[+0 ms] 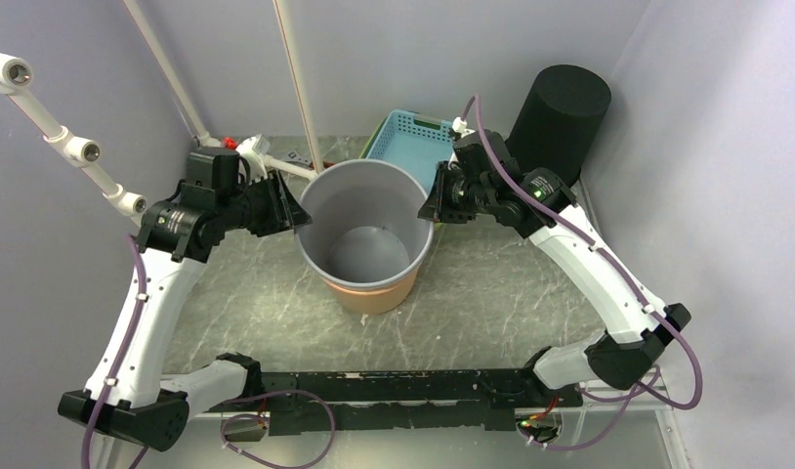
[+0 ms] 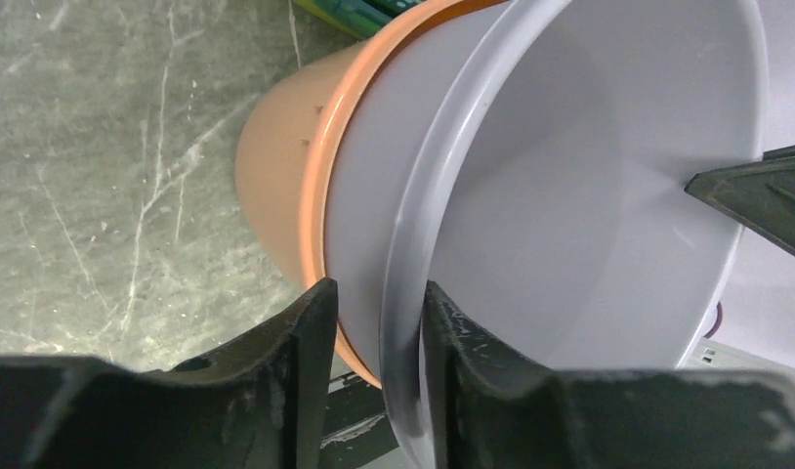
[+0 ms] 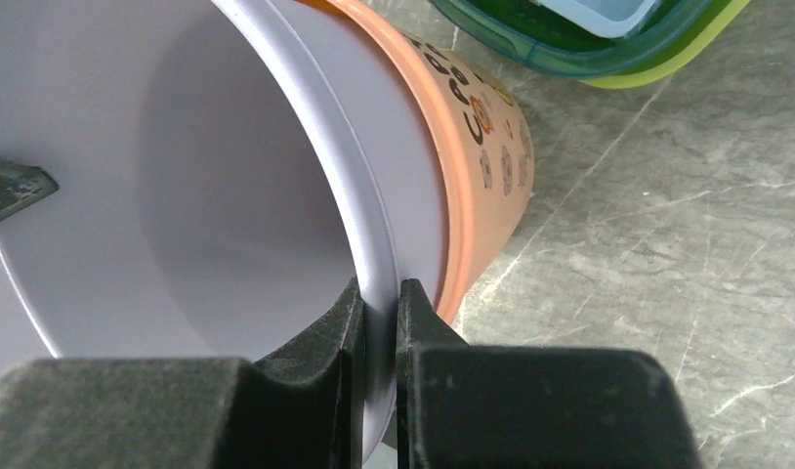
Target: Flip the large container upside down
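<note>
The large container (image 1: 327,244) is a grey bucket standing upright, mouth up, in the middle of the table. It sits nested inside an orange pot (image 1: 374,295). My left gripper (image 1: 298,217) straddles the bucket's left rim, jaws slightly apart. In the left wrist view the inner finger (image 2: 452,332) rests against the grey rim (image 2: 413,244), and the outer finger sits by the wall just above the orange pot (image 2: 276,176). My right gripper (image 1: 429,207) is shut on the right rim. The right wrist view shows both its fingertips (image 3: 379,289) pinching the thin grey lip (image 3: 374,234) beside the orange pot (image 3: 481,176).
A blue basket (image 1: 413,142) stacked in green ones (image 3: 608,54) lies just behind the bucket. A black cylinder (image 1: 560,112) stands at the back right corner. White pipes (image 1: 71,147) run along the left wall. Walls close in on three sides.
</note>
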Controlling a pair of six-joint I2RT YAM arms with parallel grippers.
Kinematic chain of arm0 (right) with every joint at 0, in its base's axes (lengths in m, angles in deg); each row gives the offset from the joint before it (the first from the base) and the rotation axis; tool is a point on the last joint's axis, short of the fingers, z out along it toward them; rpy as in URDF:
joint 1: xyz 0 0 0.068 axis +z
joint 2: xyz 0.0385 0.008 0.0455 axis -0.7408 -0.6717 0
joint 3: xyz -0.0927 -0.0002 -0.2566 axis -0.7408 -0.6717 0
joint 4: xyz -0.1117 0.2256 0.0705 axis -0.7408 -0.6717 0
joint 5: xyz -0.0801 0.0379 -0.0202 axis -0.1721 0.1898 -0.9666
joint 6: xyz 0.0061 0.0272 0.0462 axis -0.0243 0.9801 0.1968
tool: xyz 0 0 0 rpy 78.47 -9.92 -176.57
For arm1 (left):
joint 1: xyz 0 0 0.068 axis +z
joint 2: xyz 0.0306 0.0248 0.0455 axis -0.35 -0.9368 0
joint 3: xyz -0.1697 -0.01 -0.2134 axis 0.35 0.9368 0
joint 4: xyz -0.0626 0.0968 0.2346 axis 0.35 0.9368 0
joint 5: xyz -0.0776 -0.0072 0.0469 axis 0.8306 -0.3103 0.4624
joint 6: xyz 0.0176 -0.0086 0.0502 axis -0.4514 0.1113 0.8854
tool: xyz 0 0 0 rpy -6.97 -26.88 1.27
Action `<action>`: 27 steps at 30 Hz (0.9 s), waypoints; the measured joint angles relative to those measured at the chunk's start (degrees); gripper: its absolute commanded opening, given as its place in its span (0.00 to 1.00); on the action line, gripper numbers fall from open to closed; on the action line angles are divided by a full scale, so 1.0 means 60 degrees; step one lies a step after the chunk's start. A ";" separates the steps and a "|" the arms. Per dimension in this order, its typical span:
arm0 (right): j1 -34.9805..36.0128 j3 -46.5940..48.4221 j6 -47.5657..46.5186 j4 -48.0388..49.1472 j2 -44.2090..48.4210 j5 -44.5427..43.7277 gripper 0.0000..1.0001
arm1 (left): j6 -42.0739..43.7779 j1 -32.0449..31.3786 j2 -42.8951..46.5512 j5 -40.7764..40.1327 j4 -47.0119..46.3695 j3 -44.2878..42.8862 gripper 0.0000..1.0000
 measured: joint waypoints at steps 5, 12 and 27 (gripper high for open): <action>-0.0117 -0.0138 0.0120 0.0040 0.0222 -0.0106 0.00 | -0.0055 0.0004 0.0310 -0.0364 -0.0029 -0.0124 0.73; -0.0943 -0.1133 0.0561 0.0481 0.1009 0.0331 0.00 | -0.0229 0.0004 0.1370 -0.1224 -0.0138 -0.0124 0.82; -0.1905 -0.3308 0.1523 0.2656 0.2557 0.2095 0.00 | -0.0987 0.0004 0.1614 -0.2106 -0.0255 0.0765 0.80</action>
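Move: The left hand, its fingers already loosening, straddles the left edge of the grey container's rim; the container's middle is some 11 cm to its right, about level fore-and-aft and 12 cm down. The orange bucket nests beneath it, middle about 11 cm right and 20 cm below. The right hand grips the opposite rim: grey container 11 cm left and 12 cm down, orange bucket 10 cm left and 20 cm down, blue basket some 27 cm ahead and 27 cm lower. Up and out to the left by about 5 cm each, the left hand opens wide and comes free of the grey rim, turning some 15 degrees counter-clockwise, then sinks again beside the orange bucket's rim. The right hand keeps its pinch and draws the grey container about 4 cm right before easing slightly back, rolling nearly 20 degrees so that its left side rises. ##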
